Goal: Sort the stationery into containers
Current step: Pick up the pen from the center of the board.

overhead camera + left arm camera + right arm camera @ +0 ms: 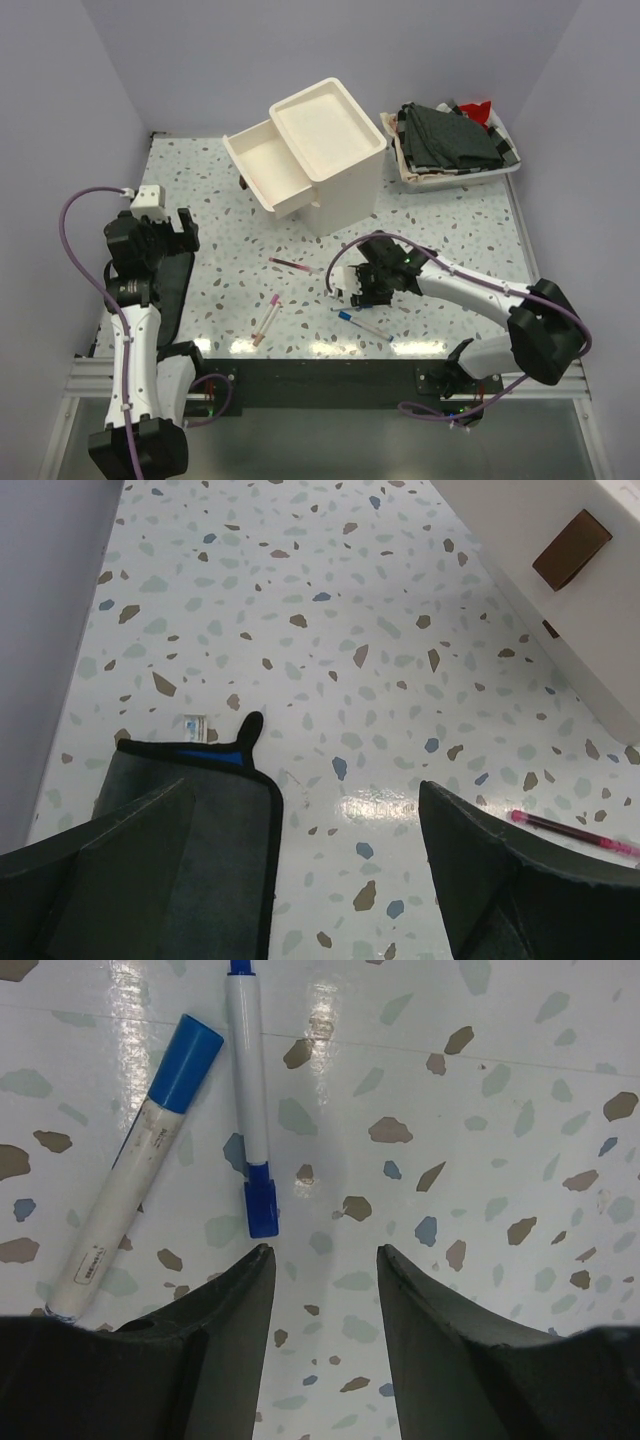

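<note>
The cream-white cabinet [335, 150] stands at the back middle with its top drawer [262, 168] pulled out to the left. On the table lie a maroon pen [290, 264], a pink pen [268, 318] and a thin white pen with blue caps [365, 325]. My right gripper [362, 285] hangs over the table, open with nothing between its fingers [325, 1255]. Just ahead of its left fingertip lie a thin blue-capped pen [248, 1110] and a thicker white marker with a blue cap [135, 1165]. My left gripper [165, 232] is wide open [308, 790] above a dark pouch and the table beside it. A pink pen [575, 830] shows past its right finger.
A white tray [405, 172] of dark folded cloths sits at the back right. A dark pouch [200, 830] with a blue lining lies under my left gripper, at the table's left edge [175, 285]. The cabinet's side and a brown handle [570, 548] show upper right in the left wrist view.
</note>
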### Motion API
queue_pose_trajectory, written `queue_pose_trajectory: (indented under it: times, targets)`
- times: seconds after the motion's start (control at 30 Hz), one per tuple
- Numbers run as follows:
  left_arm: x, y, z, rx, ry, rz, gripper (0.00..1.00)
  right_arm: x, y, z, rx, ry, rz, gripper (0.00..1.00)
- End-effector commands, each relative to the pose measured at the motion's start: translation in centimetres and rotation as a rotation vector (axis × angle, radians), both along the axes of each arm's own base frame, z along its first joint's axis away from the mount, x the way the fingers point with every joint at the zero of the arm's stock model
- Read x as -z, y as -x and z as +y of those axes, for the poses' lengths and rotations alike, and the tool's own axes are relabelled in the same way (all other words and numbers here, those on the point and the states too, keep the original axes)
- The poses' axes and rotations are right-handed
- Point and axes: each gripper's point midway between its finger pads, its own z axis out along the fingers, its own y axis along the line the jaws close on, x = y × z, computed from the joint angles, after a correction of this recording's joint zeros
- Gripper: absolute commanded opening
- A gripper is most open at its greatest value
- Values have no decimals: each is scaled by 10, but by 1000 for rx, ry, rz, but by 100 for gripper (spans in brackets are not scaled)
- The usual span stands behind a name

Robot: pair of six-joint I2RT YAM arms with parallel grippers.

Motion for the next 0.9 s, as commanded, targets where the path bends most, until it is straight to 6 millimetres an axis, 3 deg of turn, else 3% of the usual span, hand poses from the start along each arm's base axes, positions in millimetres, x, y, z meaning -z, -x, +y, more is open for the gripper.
queue_pose_trajectory:
  times: [0.0,0.4,0.6,0.67,0.77,0.83,0.87]
  targets:
    - [-13,-2,5,-5,-23,-28,98,6,-4,9,-47,-7,-28,49]
    - [-10,-4,7,-12,-24,-25,98,29,12,12,-63,39,38,48]
    - [-8,-4,7,-12,-22,-17,98,43,15,11,-53,68,77,31]
    - [-8,-4,7,-12,-22,-17,98,46,19,10,-58,77,98,20]
    - [-7,-4,7,-12,-23,-19,98,38,20,9,-53,80,108,2]
    - [-7,-4,7,-12,-24,-22,98,17,18,15,-40,56,110,0]
    - [-7,-4,6,-10,-24,-23,98,-4,14,21,-34,11,76,0]
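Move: The small blue-and-white pen lies just under the open right fingers: its middle is about 4 cm to their left, 2 cm back and 4 cm below, its blue cap end closest to them. The thicker blue-capped marker lies on the near side, some 7 cm back and 1 cm left of the hand; the red pen is 8 cm ahead and 18 cm left. From the left hand the small pen is about 38 cm right, 10 cm back and 19 cm below. The right hand sinks about 4 cm to the table while easing some 1.5 cm back towards the robot, half-open fingers coming down either side of the small pen's blue cap end, with only a slight wrist turn of about 5 degrees. Near the bottom the fingers close almost fully and pinch the pen at that cap, clear of the thicker marker beside it. ##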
